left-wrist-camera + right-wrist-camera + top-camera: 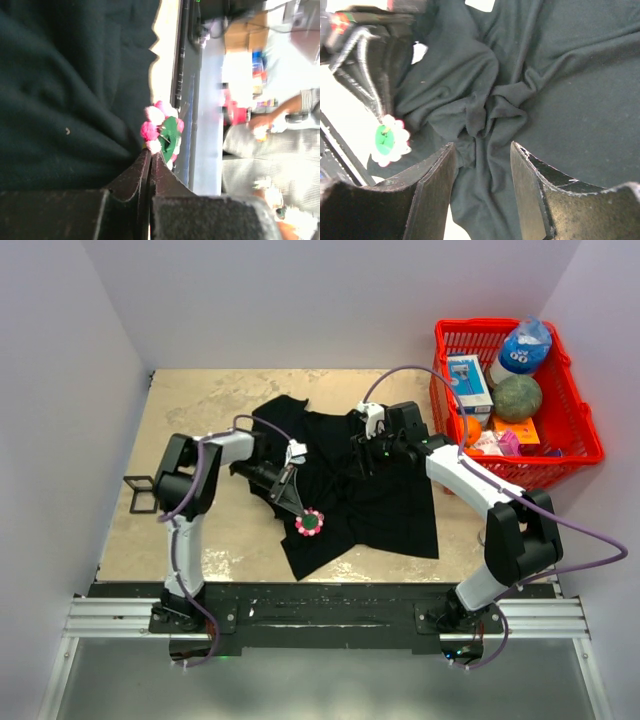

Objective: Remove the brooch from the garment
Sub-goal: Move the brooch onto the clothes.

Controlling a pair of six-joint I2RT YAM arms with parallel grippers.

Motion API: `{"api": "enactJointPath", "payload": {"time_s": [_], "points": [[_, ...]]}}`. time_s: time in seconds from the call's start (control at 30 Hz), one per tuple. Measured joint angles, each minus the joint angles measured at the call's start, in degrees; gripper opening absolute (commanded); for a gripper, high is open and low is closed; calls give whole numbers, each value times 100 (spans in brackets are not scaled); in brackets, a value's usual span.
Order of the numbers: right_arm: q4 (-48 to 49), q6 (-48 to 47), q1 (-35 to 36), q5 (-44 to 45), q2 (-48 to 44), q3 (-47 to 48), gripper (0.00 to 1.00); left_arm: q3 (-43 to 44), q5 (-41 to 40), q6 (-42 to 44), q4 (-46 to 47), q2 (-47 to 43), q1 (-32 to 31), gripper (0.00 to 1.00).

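The black garment (380,500) lies crumpled in the middle of the table. The brooch (310,523), a small flower of pink and white beads with a green middle, sits at the garment's near-left edge. My left gripper (298,508) reaches down to it. In the left wrist view the fingers are pressed together (151,152), with the brooch (162,132) pinched by its edge at their tips, next to the garment (65,100). My right gripper (362,465) stands open (482,150), its fingers above a bunched fold of the garment (560,75). The brooch (387,140) shows to its left.
A red basket (500,325) stands at the back right, holding a bottle, a green ball and several boxes. A small black frame (140,493) sits at the table's left edge. White walls close in the left, back and right sides.
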Motion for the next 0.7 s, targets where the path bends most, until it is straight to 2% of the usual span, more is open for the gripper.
{"api": "enactJointPath", "payload": {"time_s": [0.07, 0.17, 0.23, 0.33, 0.4, 0.5, 0.53, 0.63, 0.7], "points": [[2, 59, 0, 0, 0, 0, 51, -824, 52, -1084, 1167, -643, 79, 0], [24, 208, 0, -2, 7, 0, 51, -2780, -422, -3742, 4245, -2332, 205, 0], [66, 315, 0, -9, 11, -22, 51, -3471, -778, -5038, 5591, -2997, 264, 0], [160, 535, 0, -37, 11, -170, 51, -4428, -1532, -7147, 8247, -3259, 260, 0], [195, 678, 2, -63, 15, -310, 50, -4970, -2094, -8203, 9274, -3200, 164, 0], [199, 839, 2, -146, 57, -490, 50, -5565, -2938, -9370, 10115, -3123, -205, 0], [195, 879, 2, -166, 79, -533, 50, -5685, -3136, -9643, 10282, -3112, -363, 23], [199, 942, 35, -225, 103, -638, 49, -5890, -3497, -10150, 10511, -3108, -717, 52], [208, 942, 109, -267, 116, -649, 46, -5976, -3657, -10319, 10450, -3101, -745, 54]]}}
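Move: The brooch, green side up, is already pinched at the left fingertips, about 2 cm right of and 2 cm back from the left hand point and about 1 cm lower. The patch of garment it is taken to lies some 4 cm right, 3 cm back and 5 cm below that hand; the garment's near corner is about 13 cm back and 1 cm left of it. From the half-open right hand the brooch is roughly 11 cm back, 11 cm left and 8 cm lower. The brooch rides in the left fingers' pinch as that hand rises slightly, then sinks about 5 cm to the garment, turning some 50 degrees counter-clockwise until the fingers point to the right; at the bottom they spread about halfway and release the pinch. The half-open right hand meanwhile comes down and back about 5 cm towards the brooch, tipping a little farther down. ##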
